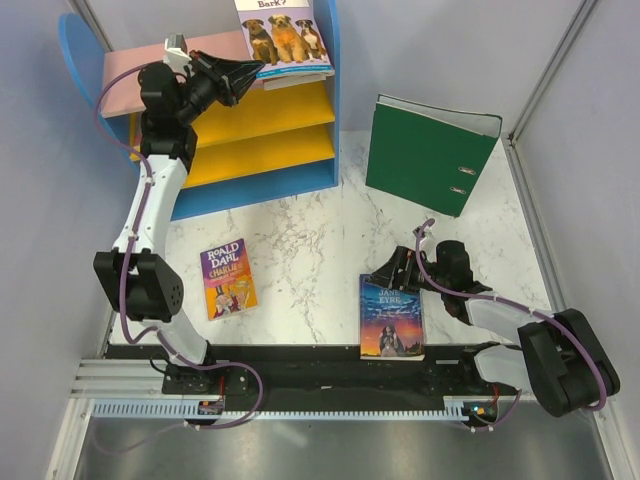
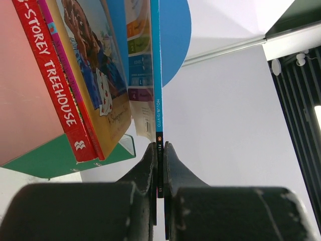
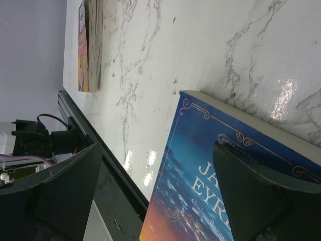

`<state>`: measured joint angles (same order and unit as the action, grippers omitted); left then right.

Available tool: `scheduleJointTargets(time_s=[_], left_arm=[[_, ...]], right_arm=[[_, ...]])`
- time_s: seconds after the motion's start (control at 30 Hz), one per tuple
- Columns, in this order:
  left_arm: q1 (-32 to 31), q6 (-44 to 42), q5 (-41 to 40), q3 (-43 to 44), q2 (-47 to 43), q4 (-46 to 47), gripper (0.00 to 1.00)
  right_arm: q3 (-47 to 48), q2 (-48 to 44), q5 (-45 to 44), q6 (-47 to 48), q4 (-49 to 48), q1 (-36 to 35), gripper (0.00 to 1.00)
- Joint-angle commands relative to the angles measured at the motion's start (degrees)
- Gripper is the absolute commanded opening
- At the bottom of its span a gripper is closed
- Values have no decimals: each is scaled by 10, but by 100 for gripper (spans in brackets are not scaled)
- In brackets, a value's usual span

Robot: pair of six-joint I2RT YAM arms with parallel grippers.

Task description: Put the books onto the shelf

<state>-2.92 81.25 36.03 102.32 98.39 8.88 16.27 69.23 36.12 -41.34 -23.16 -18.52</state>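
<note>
The shelf (image 1: 250,150) stands at the back left, with a pink top board (image 1: 140,65) and a blue side (image 2: 175,40). Over its right end my left gripper (image 1: 235,78) is shut on the spine of a pale blue book (image 1: 285,40) with dogs on its cover. In the left wrist view the jaws (image 2: 159,150) pinch that thin spine (image 2: 156,75). Beside it sit the red "13-Storey Treehouse" (image 2: 50,75) and a tan book (image 2: 85,65). The Roald Dahl book (image 1: 228,278) lies flat on the table. "Jane Eyre" (image 1: 392,317) lies near the front edge. My right gripper (image 1: 395,270) stands open at its top edge, one finger (image 3: 251,196) over the cover.
A big green binder (image 1: 430,150) stands at the back right, leaning towards the wall. The black rail (image 1: 330,375) of the arm bases runs along the table's near edge, just under "Jane Eyre". White walls close in the table on both sides.
</note>
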Motion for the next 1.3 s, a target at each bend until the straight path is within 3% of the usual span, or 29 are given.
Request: scheduleJointTargets(time_s=[0.0,0.23,0.5,0.7,0.9,1.1,1.27], left_arm=[[-2,-33,-11,45,-3,-26,2],[-7,-44,-28,81,17,-51,2],[-11,-65,-23,177,75,-155,7],[-12,-64,-10,186,90,-185,8],[-13,-72,-12,184,84,-200,23],[-12,-75,-9,186,80,-200,55],[-12,-77,-10,187,74,-203,61]], right_arm=[[-2,9,0,3,-4,-1,98],[-2,11,0,3,-4,-1,98],[-1,18,2,3,-4,0,98],[-2,17,2,3,-4,-1,98],[0,20,3,3,-5,-1,98],[-1,21,3,2,-6,-1,98],[-2,18,3,2,-5,-1,98]])
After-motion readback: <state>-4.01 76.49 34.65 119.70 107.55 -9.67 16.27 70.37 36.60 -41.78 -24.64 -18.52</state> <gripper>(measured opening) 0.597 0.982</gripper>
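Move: The left hand grips the Bark book by the near end of its spine and is bringing it to the pile on the top shelf. Othello, on top of that pile, has its middle about 8 cm ahead, 5 cm to the right and 4 cm below; the Treehouse book lies under it, some 7 cm below the hand and equally far out and right. The shelf side panel's rounded top is roughly 10 cm ahead and 13 cm right. From the idle right hand, Othello lies about 33 cm ahead, 17 cm left and 37 cm up. Forward first, by about 3.5 cm, the left hand takes the Bark book farther over the pile, then dips some 3 cm onto Othello while tipping down about 10 degrees. At the bottom the fingers spread to over half open, letting go of the spine, and the hand rises again about 1.5 cm. ##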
